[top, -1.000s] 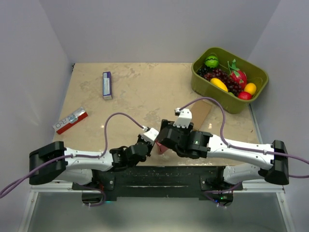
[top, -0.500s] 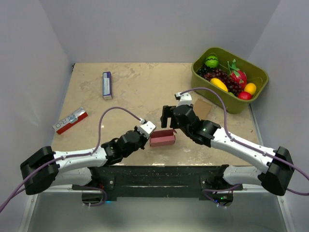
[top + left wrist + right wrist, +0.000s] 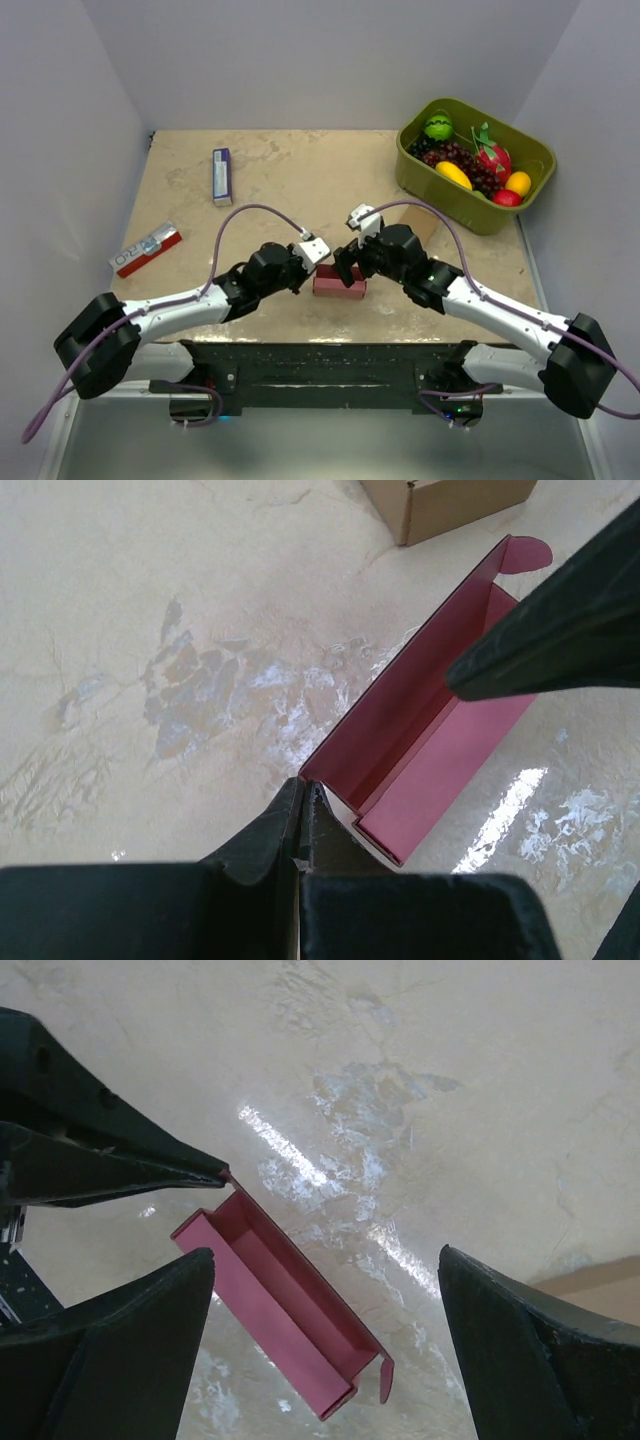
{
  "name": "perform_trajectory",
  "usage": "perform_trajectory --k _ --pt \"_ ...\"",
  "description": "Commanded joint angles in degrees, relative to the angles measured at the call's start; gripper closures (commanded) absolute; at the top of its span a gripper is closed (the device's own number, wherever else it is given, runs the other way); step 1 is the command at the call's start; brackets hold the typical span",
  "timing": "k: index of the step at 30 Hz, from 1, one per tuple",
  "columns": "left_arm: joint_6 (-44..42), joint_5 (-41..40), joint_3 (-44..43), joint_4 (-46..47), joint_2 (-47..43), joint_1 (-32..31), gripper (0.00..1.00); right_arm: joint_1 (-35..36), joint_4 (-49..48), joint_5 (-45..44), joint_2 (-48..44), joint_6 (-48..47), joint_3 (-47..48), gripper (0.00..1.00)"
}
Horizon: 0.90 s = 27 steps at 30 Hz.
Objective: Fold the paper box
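Observation:
The paper box (image 3: pixel 338 284) is a pink-red card trough with its top open, held above the table near the front middle. Its far end tab (image 3: pixel 527 552) sticks out. My left gripper (image 3: pixel 306 273) is shut, pinching the box's near corner at its fingertips (image 3: pixel 302 792); in the right wrist view those tips meet the box (image 3: pixel 290 1305) at its upper left corner. My right gripper (image 3: pixel 346 266) hangs just above the box, wide open, its jaws standing either side of it without touching (image 3: pixel 325 1255). One right finger (image 3: pixel 560 630) crosses the left wrist view.
A brown cardboard box (image 3: pixel 420 224) lies behind the right gripper. A green bin (image 3: pixel 415 170) of toy fruit stands at the back right. A blue-and-white packet (image 3: pixel 221 176) and a red-and-white packet (image 3: pixel 146 249) lie on the left side.
The right gripper opened a little wider. The left gripper carried the box a little away from the front edge, above the table.

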<state>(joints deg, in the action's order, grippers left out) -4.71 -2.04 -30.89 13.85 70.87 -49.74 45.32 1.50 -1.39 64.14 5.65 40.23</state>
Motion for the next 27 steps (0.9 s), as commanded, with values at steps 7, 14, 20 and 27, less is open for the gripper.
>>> perform_trajectory --k 7,14,20,27 --pt "-7.0 10.3 -5.7 -2.7 4.5 1.7 1.00 -0.1 -5.8 10.1 8.5 -12.4 2.3 0.03" --pt "-7.8 15.0 -5.5 -2.8 3.1 4.8 1.00 -0.1 -6.5 10.5 7.2 -9.9 0.7 0.02" --pt "-8.9 16.4 -8.6 -6.8 2.3 7.1 1.00 -0.1 -2.2 12.9 10.2 -7.9 2.7 0.01" --pt "-9.8 19.1 -11.1 -9.6 0.3 11.1 1.00 0.0 -2.1 15.4 7.7 -6.1 0.8 0.01"
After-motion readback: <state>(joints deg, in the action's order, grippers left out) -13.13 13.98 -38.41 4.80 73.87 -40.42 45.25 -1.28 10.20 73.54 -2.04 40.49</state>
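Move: The pink paper box, its far-left corner already pinched in the shut left fingers, has its middle about 3 cm back, 5 cm right and 3 cm below the left hand. From the wide-open right hand, the box's middle is roughly 3 cm back, 1 cm left and 6 cm below; the left fingertips are some 6 cm left, level fore-and-aft and about 4 cm lower. The brown carton lies about 13 cm right, 5 cm ahead, 10 cm below. The paper box, still pinched at its corner by the left fingers, is turned clockwise about 10 degrees as that hand eases right, then forward and slightly up, some 2 cm in all. Around it come the right fingers, wide open: that hand goes left, then down about 4 cm, turning counter-clockwise some 15 degrees, and hovers there astride the box without closing. ##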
